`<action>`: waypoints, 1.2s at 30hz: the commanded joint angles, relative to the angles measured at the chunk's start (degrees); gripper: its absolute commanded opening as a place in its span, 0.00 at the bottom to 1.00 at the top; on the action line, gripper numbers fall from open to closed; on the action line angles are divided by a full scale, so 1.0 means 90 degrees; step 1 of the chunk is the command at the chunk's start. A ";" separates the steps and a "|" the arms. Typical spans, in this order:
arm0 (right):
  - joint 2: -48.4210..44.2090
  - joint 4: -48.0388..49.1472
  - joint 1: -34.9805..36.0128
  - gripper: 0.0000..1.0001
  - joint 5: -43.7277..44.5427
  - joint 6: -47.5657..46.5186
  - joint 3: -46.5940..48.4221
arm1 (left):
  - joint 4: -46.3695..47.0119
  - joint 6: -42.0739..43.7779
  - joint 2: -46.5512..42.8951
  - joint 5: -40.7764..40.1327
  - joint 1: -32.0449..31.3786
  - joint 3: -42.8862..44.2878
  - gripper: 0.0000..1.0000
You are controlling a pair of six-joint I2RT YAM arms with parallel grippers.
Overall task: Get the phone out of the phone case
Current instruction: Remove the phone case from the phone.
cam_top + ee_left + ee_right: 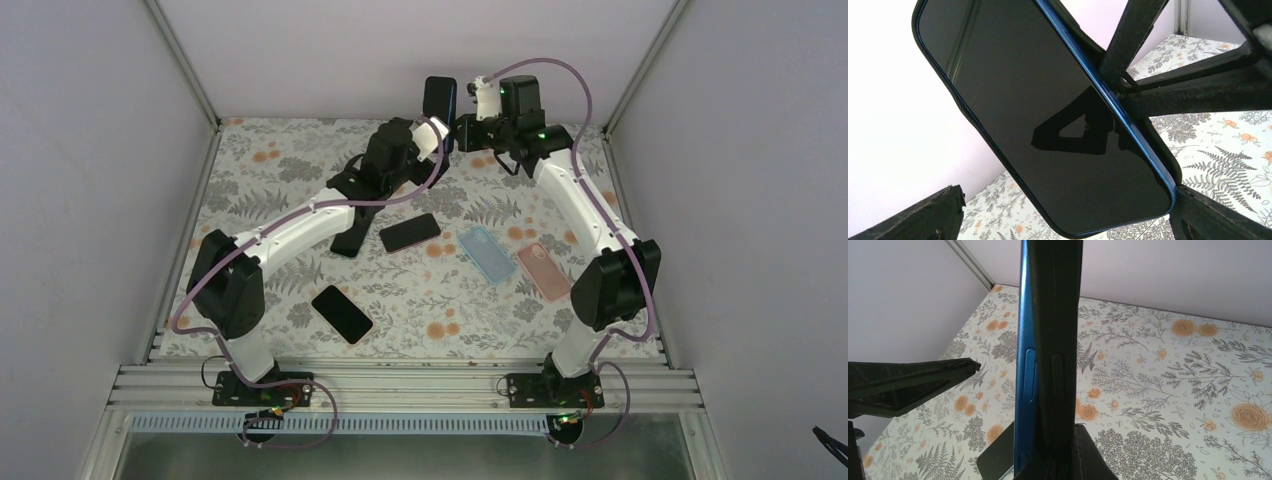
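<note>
A blue phone (440, 103) in a black case is held upright in the air at the back of the table. My right gripper (463, 131) is shut on the case's edge. In the right wrist view the blue phone (1026, 380) stands partly out of the black case (1058, 335), with my right gripper (1058, 462) clamped at the bottom. My left gripper (433, 138) is open around the phone's dark screen (1048, 125). Its right finger (1218, 220) touches the phone's lower corner; its left finger (913, 220) is apart from it.
On the floral table lie a black phone (410, 232), another black phone (342, 314), a dark phone (347, 243) partly under the left arm, a light blue case (487, 254) and a pink case (543, 271). Walls stand close behind.
</note>
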 commanded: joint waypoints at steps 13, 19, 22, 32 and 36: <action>-0.0249 -0.0138 0.0130 0.03 -0.0394 -0.0243 -0.0271 | 0.4286 0.2035 -0.0247 -0.2889 -0.0232 -0.0797 1.00; -0.0161 -0.0483 0.0170 0.03 -0.0601 -0.0498 -0.0367 | 0.6474 0.3753 0.0165 -0.3203 -0.0370 -0.1256 1.00; -0.0151 -0.0740 0.0231 0.03 -0.0915 -0.0759 -0.0475 | 0.7716 0.4255 0.0345 -0.3127 -0.0372 -0.1581 1.00; -0.0365 -0.1050 0.0395 0.03 -0.1252 -0.1071 -0.0908 | 0.7941 0.4277 0.0791 -0.2675 -0.0405 -0.1673 0.91; -0.0424 -0.1041 0.0401 0.03 -0.1184 -0.1050 -0.0889 | 0.7323 0.3762 0.0642 -0.2334 -0.0439 -0.1688 0.61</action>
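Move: The cased phone stands upright in my right fingers, gripped by its right long edge below the middle. Its centre is some 2 cm ahead of my left hand point, 1 cm right and 5 cm above; from my right it is 1 cm ahead, 3 cm left and 4 cm up. On the table about 29 cm below my left hand lie the bare phone, 8 cm back and 1 cm right, and the blue case, 13 cm back and 19 cm right. With one open finger already at the phone's lower corner, my left hand swings up about 4 cm and a little left, tipping its fingers up nearly 40 degrees and turning counter-clockwise. It then sinks back about 2 cm and begins to close on the lower end. My right hand keeps its pinch on the case edge and late on gives way some 3 cm down and 2 cm back and left. ##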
